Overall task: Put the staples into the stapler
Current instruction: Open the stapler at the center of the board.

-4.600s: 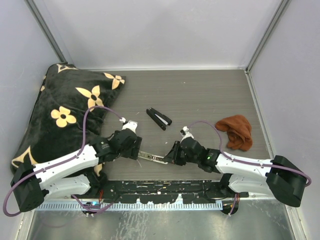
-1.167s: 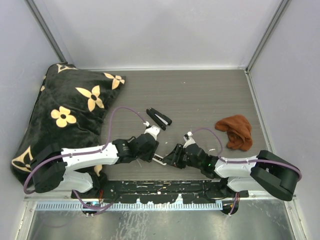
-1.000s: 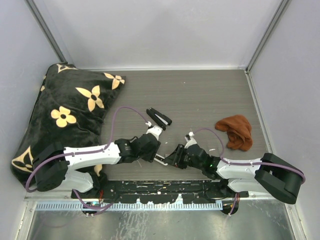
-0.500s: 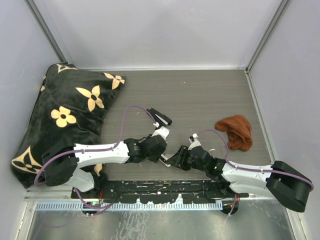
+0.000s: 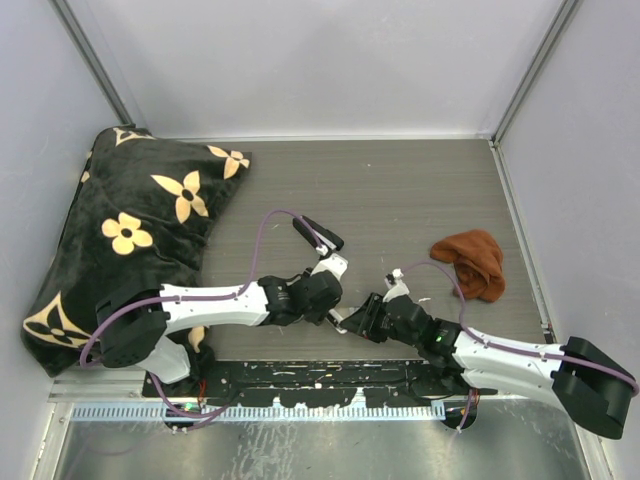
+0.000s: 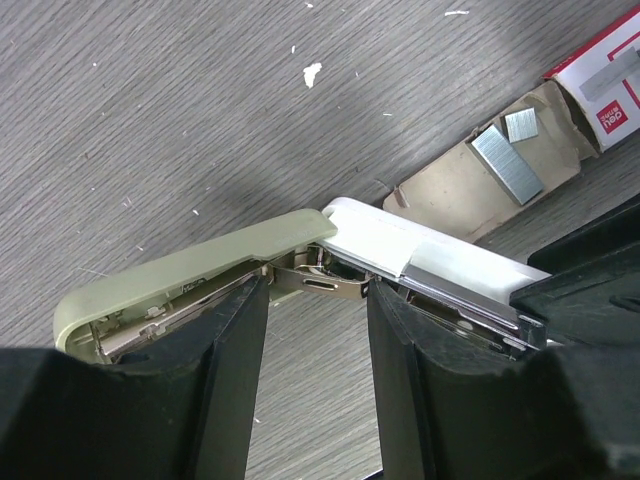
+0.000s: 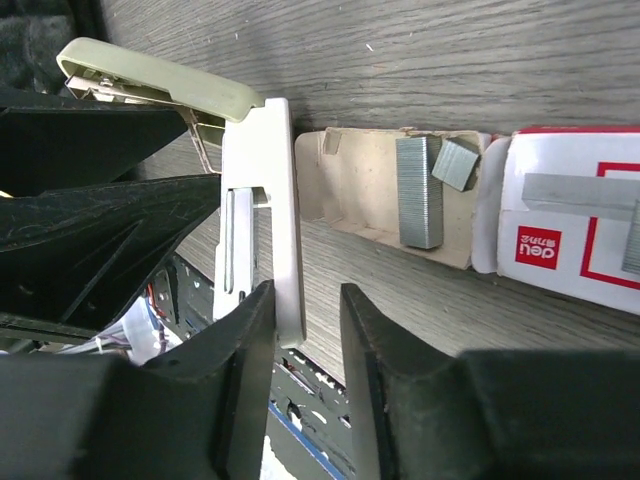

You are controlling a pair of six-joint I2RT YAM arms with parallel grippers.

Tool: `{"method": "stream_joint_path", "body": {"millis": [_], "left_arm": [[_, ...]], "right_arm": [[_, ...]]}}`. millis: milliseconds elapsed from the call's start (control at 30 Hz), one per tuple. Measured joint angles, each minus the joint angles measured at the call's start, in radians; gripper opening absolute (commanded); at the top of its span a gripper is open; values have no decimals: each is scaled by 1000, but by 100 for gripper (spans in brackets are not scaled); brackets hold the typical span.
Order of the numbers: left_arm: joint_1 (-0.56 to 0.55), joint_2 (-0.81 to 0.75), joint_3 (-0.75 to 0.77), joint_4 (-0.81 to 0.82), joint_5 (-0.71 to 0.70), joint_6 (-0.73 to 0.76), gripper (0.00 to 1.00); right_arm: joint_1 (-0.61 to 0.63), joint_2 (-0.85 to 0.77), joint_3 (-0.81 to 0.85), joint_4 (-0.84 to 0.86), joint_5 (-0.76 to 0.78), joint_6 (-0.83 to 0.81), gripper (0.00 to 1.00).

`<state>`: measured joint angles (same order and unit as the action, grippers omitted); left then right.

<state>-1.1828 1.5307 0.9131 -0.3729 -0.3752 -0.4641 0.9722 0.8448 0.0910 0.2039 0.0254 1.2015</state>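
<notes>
The stapler is swung open, its cream-green cover (image 6: pixel 190 265) on one side and its white base (image 6: pixel 420 250) on the other. My left gripper (image 6: pixel 318 300) is part open around the stapler at its metal hinge, one finger under each half. My right gripper (image 7: pixel 305 300) stands open around the far end of the white base (image 7: pixel 275 200), which touches only its left finger (image 7: pixel 240 340). The staples (image 7: pixel 420 190) lie as a grey strip with a short broken-off piece in a brown cardboard tray (image 7: pixel 350 185), next to the red-and-white box (image 7: pixel 570 230). In the top view both grippers meet at the stapler (image 5: pixel 338 318) near the front edge.
A black clip-like object (image 5: pixel 318 237) lies just beyond the left arm, partly under its cable. A rust-brown cloth (image 5: pixel 472 262) sits at the right. A black cushion with tan flowers (image 5: pixel 130 220) fills the left side. The table's front edge is directly below the stapler.
Both grippers have slid to the right along the front edge, carrying the stapler with them. The left arm now reaches further across.
</notes>
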Motion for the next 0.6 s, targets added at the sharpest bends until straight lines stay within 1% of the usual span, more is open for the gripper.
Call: {"method": "stream_joint_path", "body": {"millis": [133, 267, 467, 600], "left_arm": [[-3, 1, 0, 0, 0, 10, 45], [-2, 1, 0, -14, -11, 18, 50], [-2, -34, -29, -22, -35, 40, 62], [0, -146, -85, -19, -40, 65, 74]], "right_arm": [[0, 18, 0, 26, -4, 1, 16], [0, 40, 0, 64, -9, 6, 1], [-5, 50, -5, 82, -15, 52, 1], [-10, 35, -18, 87, -22, 85, 1]]}}
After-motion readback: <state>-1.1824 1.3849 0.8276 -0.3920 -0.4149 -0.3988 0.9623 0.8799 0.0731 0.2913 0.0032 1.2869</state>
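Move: The open stapler is between the hands. The middle of its white base lies about 3 cm ahead and 2 cm left of the right hand, nearly level in height; from the left hand, roughly 2 cm back and 2 cm right. The green handle sits some 2 cm ahead and 3 cm left of the left hand. About 4 cm below the left hand, the staple tray is 6 cm to its right and the staple box 11 cm, both level fore-and-aft. The right fingers close on the near end of the stapler's white base and pinch it, that hand shifting barely 1 cm left and up. Once that grip is on, the left fingers open and let go of the metal part by the hinge, and the left hand draws off to the left by about 3 cm, rising some 1.5 cm at the end. ##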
